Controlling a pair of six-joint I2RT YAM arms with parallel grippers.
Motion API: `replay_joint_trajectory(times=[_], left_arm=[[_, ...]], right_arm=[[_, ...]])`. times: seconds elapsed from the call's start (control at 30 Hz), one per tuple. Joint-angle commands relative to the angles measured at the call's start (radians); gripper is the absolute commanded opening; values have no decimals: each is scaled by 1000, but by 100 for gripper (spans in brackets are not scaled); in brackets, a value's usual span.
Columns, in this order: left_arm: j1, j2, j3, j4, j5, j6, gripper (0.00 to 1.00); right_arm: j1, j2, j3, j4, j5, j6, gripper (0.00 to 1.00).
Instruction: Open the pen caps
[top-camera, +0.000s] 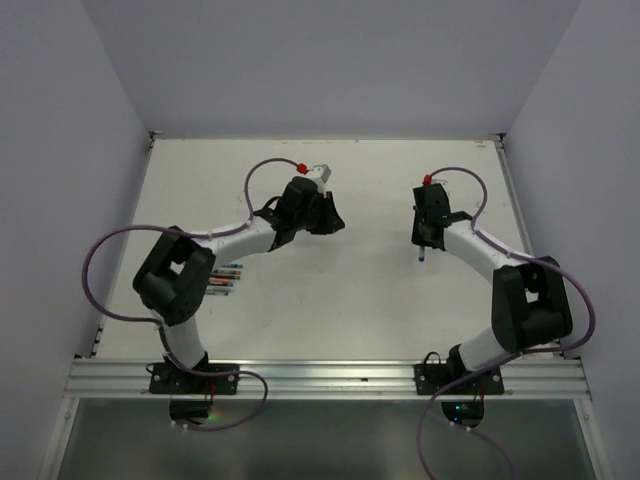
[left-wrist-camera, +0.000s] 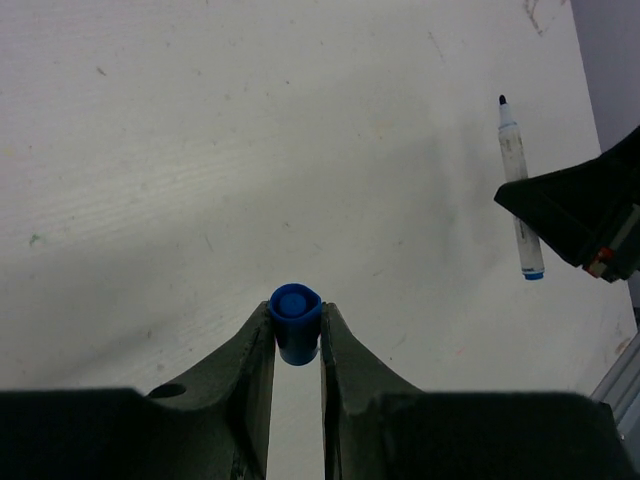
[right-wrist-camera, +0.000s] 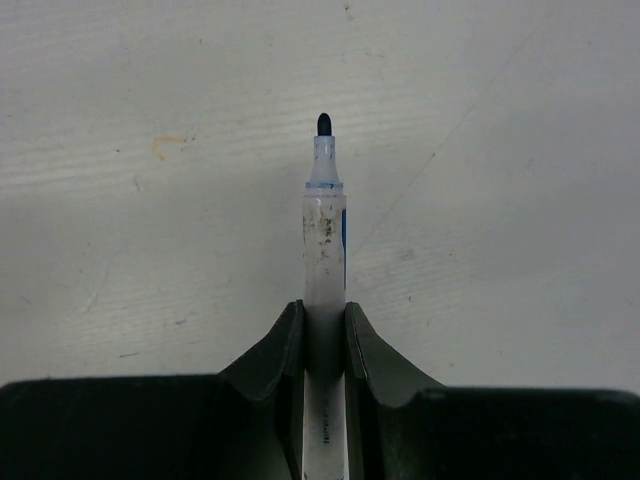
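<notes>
A small blue pen cap (left-wrist-camera: 296, 320) is pinched between the tips of my left gripper (left-wrist-camera: 297, 330), which is shut on it above the white table. My right gripper (right-wrist-camera: 325, 325) is shut on a white pen barrel (right-wrist-camera: 325, 250) whose dark tip is bare and points away from the wrist. The left wrist view shows that same uncapped pen (left-wrist-camera: 518, 185) off to the right, sticking out of the right gripper's dark body (left-wrist-camera: 585, 215). From above, the left gripper (top-camera: 330, 215) and right gripper (top-camera: 425, 245) hang apart over the table's middle, the pen (top-camera: 422, 256) just showing.
Several more pens (top-camera: 228, 277) lie in a row on the table beside the left arm's elbow. White walls close the table in at the left, right and back. A metal rail (top-camera: 330, 378) runs along the near edge.
</notes>
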Motion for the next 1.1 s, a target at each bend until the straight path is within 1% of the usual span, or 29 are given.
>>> replay_joint_trajectory(times=[0.0, 0.1, 0.17, 0.33, 0.47, 0.53, 0.67, 0.8, 1.0, 1.07], left_arm=[[-2, 152, 155, -73, 21, 81, 0], [-6, 251, 232, -75, 36, 88, 0], [-9, 313, 287, -119, 51, 92, 0], [-20, 391, 377, -154, 56, 108, 0], [-25, 445, 442, -170, 90, 112, 0], [-35, 465, 463, -167, 101, 109, 0], [-48, 523, 512, -150, 122, 103, 0], [-48, 584, 569, -162, 142, 94, 0], [-46, 670, 675, -196, 151, 71, 0], [-46, 693, 699, -209, 141, 63, 0]], right_arm=[[-18, 53, 77, -30, 65, -45, 0], [-36, 85, 94, -25, 88, -57, 0], [-57, 114, 105, -19, 94, -62, 0], [-102, 173, 123, -5, 85, -77, 0], [-103, 194, 115, 62, -16, -100, 0], [-102, 205, 117, 91, -47, -106, 0], [-97, 239, 154, 98, -85, -99, 0], [-84, 295, 210, 113, -168, -77, 0], [-6, 395, 309, 108, -165, -67, 0], [-2, 432, 329, 110, -177, -53, 0]])
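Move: The patch of bare table the blue cap is carried to lies some 11 cm right, 6 cm ahead and 11 cm below the left hand that pinches the cap. The uncapped pen, tip pointing forward, is held about 22 cm to that hand's right, level in reach and 5 cm lower. From the right hand, its own patch is about 8 cm ahead, 4 cm left and 6 cm down; the cap is 22 cm left and 5 cm higher. The blue cap, still pinched in the left fingers, goes steeply down about 9 cm and slightly forward, then skims low to the right and forward, some 11 cm rightward in all, towards the pen. The uncapped pen stays gripped by the right hand, which first sinks and drifts right, then swings left about 8 cm and forward, turning slightly counter-clockwise. ##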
